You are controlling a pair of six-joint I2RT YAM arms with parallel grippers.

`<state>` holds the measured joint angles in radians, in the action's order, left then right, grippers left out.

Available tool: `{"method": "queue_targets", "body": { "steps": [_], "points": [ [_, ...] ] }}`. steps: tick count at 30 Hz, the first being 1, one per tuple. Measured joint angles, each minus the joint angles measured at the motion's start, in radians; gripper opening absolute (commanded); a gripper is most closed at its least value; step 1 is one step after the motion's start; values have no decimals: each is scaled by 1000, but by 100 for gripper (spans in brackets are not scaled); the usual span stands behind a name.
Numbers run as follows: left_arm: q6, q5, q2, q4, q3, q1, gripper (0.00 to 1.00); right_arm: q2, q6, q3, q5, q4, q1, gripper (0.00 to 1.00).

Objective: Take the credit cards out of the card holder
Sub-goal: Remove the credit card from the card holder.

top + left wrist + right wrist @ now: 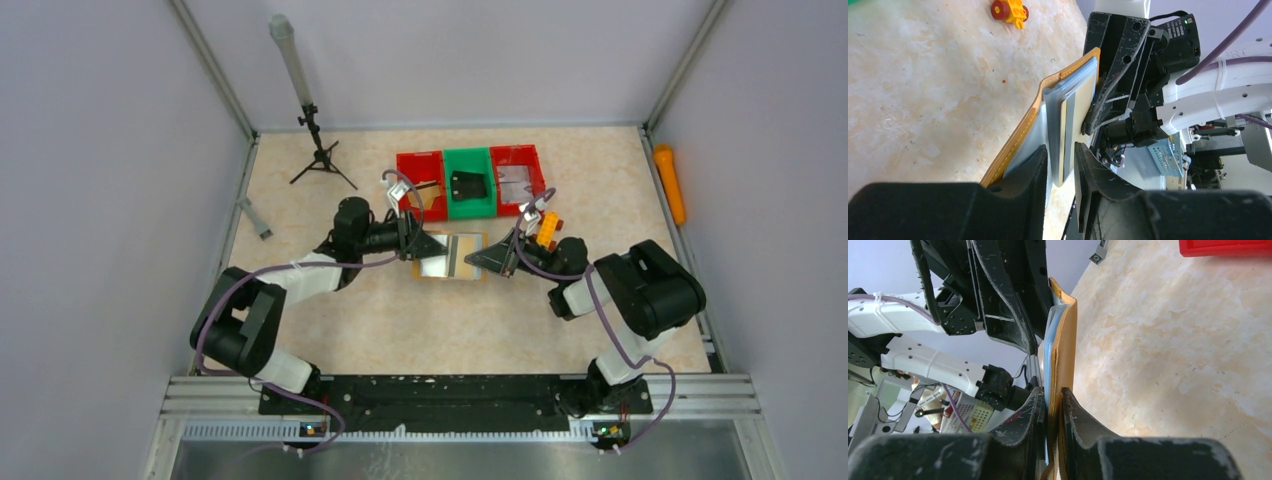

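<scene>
The mustard-brown card holder (462, 258) lies open in the middle of the table, held up between both arms. My right gripper (1053, 392) is shut on its leather cover (1067, 350) and the clear sleeve beside it. My left gripper (1062, 150) straddles the inner edge of a card in the card holder (1023, 130), its jaws slightly apart. Between them sits the clear sleeve with a tan, grey-striped credit card (1075, 107) in it, and a gap shows beside the right-hand finger (1085, 175). In the top view the two grippers (425, 246) (492, 260) face each other across the holder.
Behind the holder stand two red bins (420, 168) (517, 172) and a green bin (469, 197) holding a black object. An orange-yellow toy block (547, 228) lies near the right wrist. A tripod (320, 150) stands at the back left, an orange cylinder (670, 183) at the right wall.
</scene>
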<state>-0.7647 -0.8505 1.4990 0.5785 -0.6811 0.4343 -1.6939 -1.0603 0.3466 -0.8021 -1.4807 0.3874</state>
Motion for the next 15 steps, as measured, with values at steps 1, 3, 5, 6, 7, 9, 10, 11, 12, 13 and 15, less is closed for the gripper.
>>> {"method": "queue_targets", "body": {
  "steps": [1, 3, 5, 6, 7, 9, 10, 11, 12, 13, 15],
  "points": [
    [0, -4, 0, 0, 0, 2, 29, 0, -2, 0, -1, 0, 0, 6],
    [0, -14, 4, 1, -1, 8, 28, 0, -8, 0, -5, 0, 0, 6],
    [0, -25, 18, 4, -5, 15, 25, 0, -11, 0, -5, 0, 0, 6],
    [-1, -30, 27, 5, -7, 20, 23, 0, -14, 0, -5, 0, 0, 6],
    [-2, -36, 38, 4, -10, 26, 22, 0, -15, 0, -5, 0, 0, 6],
    [-5, -48, 55, 4, -17, 36, 18, -2, -18, 0, -7, 0, -2, 6],
    [-4, -52, 62, 3, -21, 41, 16, -4, -19, 0, -8, 1, -4, 6],
    [-4, -55, 66, 2, -25, 44, 15, -5, -24, 0, -8, 1, -5, 6],
    [-4, -55, 69, 1, -27, 45, 11, -6, -26, 0, -10, 0, -5, 6],
    [-3, -57, 71, -2, -30, 46, 5, -6, -28, 0, -10, 0, -6, 6],
    [-2, -58, 75, -5, -35, 45, 0, -11, -37, 0, -12, -3, -9, 6]
  ]
}}
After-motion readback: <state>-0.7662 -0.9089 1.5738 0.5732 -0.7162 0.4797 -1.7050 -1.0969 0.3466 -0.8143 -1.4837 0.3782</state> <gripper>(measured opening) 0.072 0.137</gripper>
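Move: To the left hand's right, about 4 cm off and 1 cm back, lies the middle of the beige credit card with the dark stripe; its free edge is nearer, some 2 cm away. The open card holder's middle is roughly 1 cm right and 1 cm back, while the green bin stands around 15 cm ahead and 6 cm right, well below. The right hand grips the holder, with the card's middle about 1 cm to its left and level with it fore and aft. Easing right about 2 cm, back some 1.5 cm and down 1 cm, the left hand brings its parted fingertips onto the credit card's free edge, turning slightly clockwise, then shuts them nearly fully to pinch that edge. The right hand stays almost in place and keeps its grip on the holder. ##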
